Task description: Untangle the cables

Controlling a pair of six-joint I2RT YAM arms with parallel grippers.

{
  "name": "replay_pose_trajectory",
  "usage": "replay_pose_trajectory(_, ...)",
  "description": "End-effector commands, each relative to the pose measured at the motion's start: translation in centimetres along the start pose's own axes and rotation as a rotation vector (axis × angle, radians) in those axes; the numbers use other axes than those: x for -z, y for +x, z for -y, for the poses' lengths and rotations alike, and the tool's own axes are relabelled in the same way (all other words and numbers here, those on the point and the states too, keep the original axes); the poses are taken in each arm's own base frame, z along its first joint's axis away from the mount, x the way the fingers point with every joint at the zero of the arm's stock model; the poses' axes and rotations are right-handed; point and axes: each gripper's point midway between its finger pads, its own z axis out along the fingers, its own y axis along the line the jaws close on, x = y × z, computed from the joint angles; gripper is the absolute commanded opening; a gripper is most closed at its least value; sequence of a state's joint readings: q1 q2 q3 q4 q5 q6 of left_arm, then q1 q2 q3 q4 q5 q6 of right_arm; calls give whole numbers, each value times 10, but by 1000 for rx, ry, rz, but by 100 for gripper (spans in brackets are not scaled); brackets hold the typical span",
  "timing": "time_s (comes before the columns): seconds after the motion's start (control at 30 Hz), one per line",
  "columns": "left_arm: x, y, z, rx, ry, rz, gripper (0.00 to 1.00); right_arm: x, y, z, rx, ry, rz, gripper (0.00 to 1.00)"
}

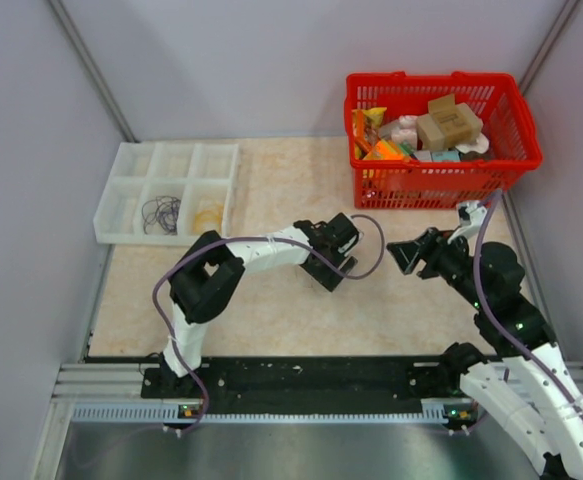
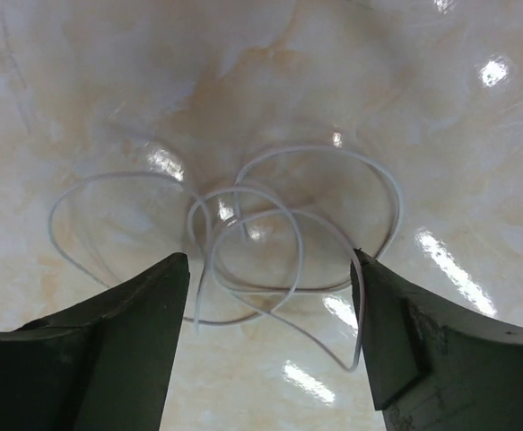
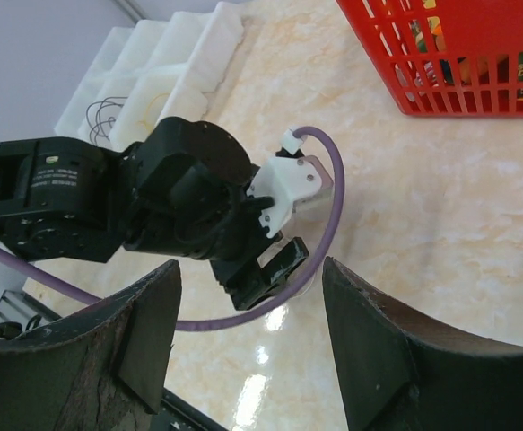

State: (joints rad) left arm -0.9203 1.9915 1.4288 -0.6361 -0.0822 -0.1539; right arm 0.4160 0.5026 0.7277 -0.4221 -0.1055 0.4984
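Note:
A thin whitish cable (image 2: 243, 224) lies in loose overlapping loops on the marble table (image 2: 82, 108). My left gripper (image 2: 270, 260) hangs open just above it, one finger on each side of the loops. One strand runs down along the inner edge of the right finger (image 2: 396, 332). In the top view the left gripper (image 1: 329, 270) points down at mid-table and hides this cable. My right gripper (image 1: 398, 252) stands open a short way to its right, facing it, with nothing between its fingers (image 3: 135, 350). A dark cable (image 1: 161, 213) and a yellowish cable (image 1: 208, 217) lie in separate tray compartments.
A white compartment tray (image 1: 131, 160) sits at the back left. A red basket (image 1: 516, 150) full of packets stands at the back right. The left arm's thick purple cable (image 3: 333, 206) arcs out beside the left gripper, toward the right gripper. Grey walls close in both sides.

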Motion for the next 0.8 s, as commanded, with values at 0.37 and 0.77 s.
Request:
replay_pose_trajectory(0.37,-26,23,-10,36,-23,-95,8,-5,-8,-8,8,-43,21,64)
replay_pose_trajectory(0.77,131,-31,-99,353,-83,349,0,-27,1,-15,-1,-94,-45,64)
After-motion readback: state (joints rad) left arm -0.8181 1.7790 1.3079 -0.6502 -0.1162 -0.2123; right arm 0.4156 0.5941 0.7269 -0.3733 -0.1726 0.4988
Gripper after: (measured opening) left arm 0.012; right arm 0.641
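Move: The last loose grey cable lies right under the open left gripper, its loops centred about 1 cm ahead of the fingertips' midpoint and some 2 cm below. In the white tray, the yellow cable is about 26 cm to the left and 12 cm ahead of that gripper; the dark cables are 36 cm left and 13 cm ahead. From the right gripper, the loose cable is about 13 cm left, 5 cm ahead and 26 cm down. Sink the left gripper barely 1 cm, pointing down over the grey loops, and hold it there while the wide-open fingers shut fully and pinch the strands between their tips. Then, gathering speed, carry the cable about 5 cm left towards the tray and up about as far, drifting slightly forward and turning the wrist some 10 degrees counter-clockwise. ##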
